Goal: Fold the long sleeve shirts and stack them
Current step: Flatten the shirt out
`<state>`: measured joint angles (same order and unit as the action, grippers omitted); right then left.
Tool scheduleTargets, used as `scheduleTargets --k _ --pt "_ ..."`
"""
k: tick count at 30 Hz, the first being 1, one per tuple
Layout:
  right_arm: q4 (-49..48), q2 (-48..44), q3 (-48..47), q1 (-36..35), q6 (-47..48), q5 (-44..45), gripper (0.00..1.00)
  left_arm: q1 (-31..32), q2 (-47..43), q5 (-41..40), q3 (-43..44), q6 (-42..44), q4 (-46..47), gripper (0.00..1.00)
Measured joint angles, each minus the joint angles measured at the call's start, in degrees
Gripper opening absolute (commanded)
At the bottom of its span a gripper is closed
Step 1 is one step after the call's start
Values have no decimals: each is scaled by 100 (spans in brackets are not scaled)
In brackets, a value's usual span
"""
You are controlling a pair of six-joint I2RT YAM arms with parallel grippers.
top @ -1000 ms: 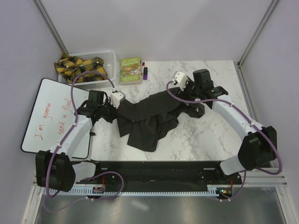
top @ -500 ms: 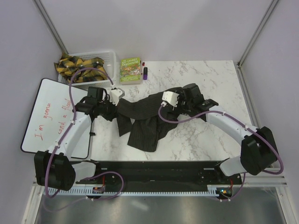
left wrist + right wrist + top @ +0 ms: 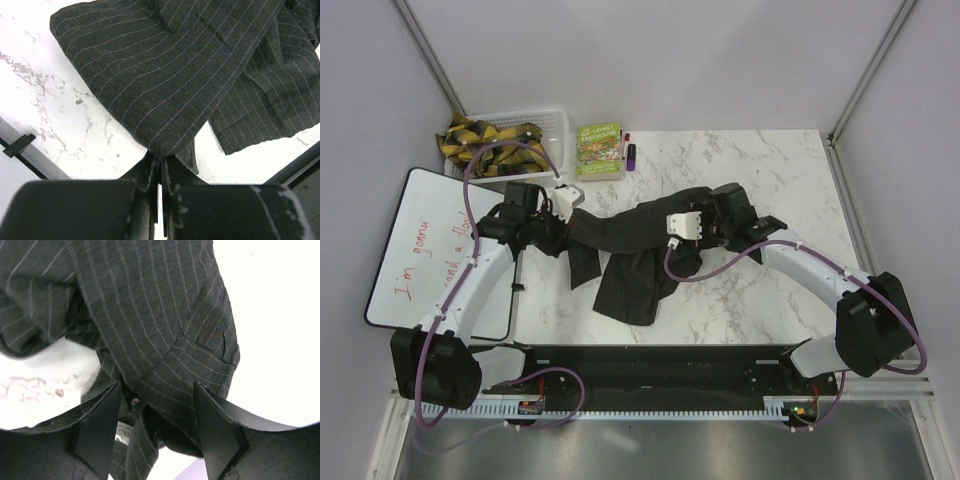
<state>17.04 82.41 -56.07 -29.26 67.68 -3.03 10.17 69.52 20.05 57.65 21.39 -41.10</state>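
Note:
One long sleeve shirt (image 3: 632,262), dark charcoal with fine pale stripes, lies crumpled in the middle of the marble table (image 3: 770,160). My left gripper (image 3: 563,232) is shut on a folded edge at the shirt's left end; the left wrist view shows the cloth (image 3: 165,75) pinched at the jaw tips (image 3: 160,159). My right gripper (image 3: 705,232) sits over the shirt's right end. In the right wrist view its jaws (image 3: 157,412) stand open, with a stitched hem of the shirt (image 3: 145,315) lying between the fingers (image 3: 102,425), unpinched.
A whiteboard (image 3: 425,250) with red writing lies at the left under the left arm. At the back left stand a white basket (image 3: 555,135) holding yellow-and-black cloth, a green book (image 3: 599,148) and markers (image 3: 628,152). A black rail (image 3: 650,365) runs along the near edge.
My right gripper has swung left from the table's back right and down onto the shirt's right end. The left gripper has pulled its held edge slightly left.

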Motion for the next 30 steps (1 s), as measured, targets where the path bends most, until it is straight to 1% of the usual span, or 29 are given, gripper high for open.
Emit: scheduleTargets --k 4,8,10,11,13,14,16,20,22,25,28,30 --pt "114 -162 81 0 505 -31 67 -20 -2 0 39 -11 -74 2" --pt "-35 -13 98 -4 785 7 64 -20 -15 4 92 -46 -83 2" --pt "-289 17 247 -4 981 37 54 -26 -28 7 94 -63 -96 2" --pt "-398 17 341 -7 1080 48 40 -35 -37 9 96 -79 -109 2" --pt "-601 17 522 -9 1270 92 23 -63 -59 22 107 -107 -144 2" --pt "-658 17 588 -11 1338 105 10 -90 -81 55 118 -127 -177 2" --pt "-695 17 623 -11 1368 140 0 -157 -149 133 155 -173 -234 2" --pt "-525 -42 527 -15 1250 90 0 -275 -533 330 284 -251 -269 2" --pt "-264 -144 393 -15 1115 -26 0 -289 -852 455 470 -278 -203 2" --pt "422 -472 9 -15 769 -435 0 -240 -1104 728 935 -308 223 2" --pt "986 -866 -321 -15 435 -820 0 48 -680 802 1550 -310 931 2" --pt "1440 -1102 -601 -15 168 -1088 0 356 0 702 2068 -315 1401 2"
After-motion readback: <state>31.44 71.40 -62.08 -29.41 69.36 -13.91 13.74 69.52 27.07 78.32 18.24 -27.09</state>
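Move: The right hand hovers open over the shirt's right end, whose folded edge lies between its fingers, roughly 2 cm below and 1 cm ahead. From that hand the shirt's middle is about 15 cm left and 2 cm back, and the purple marker 19 cm left and 14 cm ahead. The left hand already holds the shirt's left end; the right end lies some 34 cm to its right and 7 cm ahead, and the book 9 cm right and 22 cm ahead. Right hand dips, pinches the shirt's right end and lifts it back; left raises its end some 20 cm. ##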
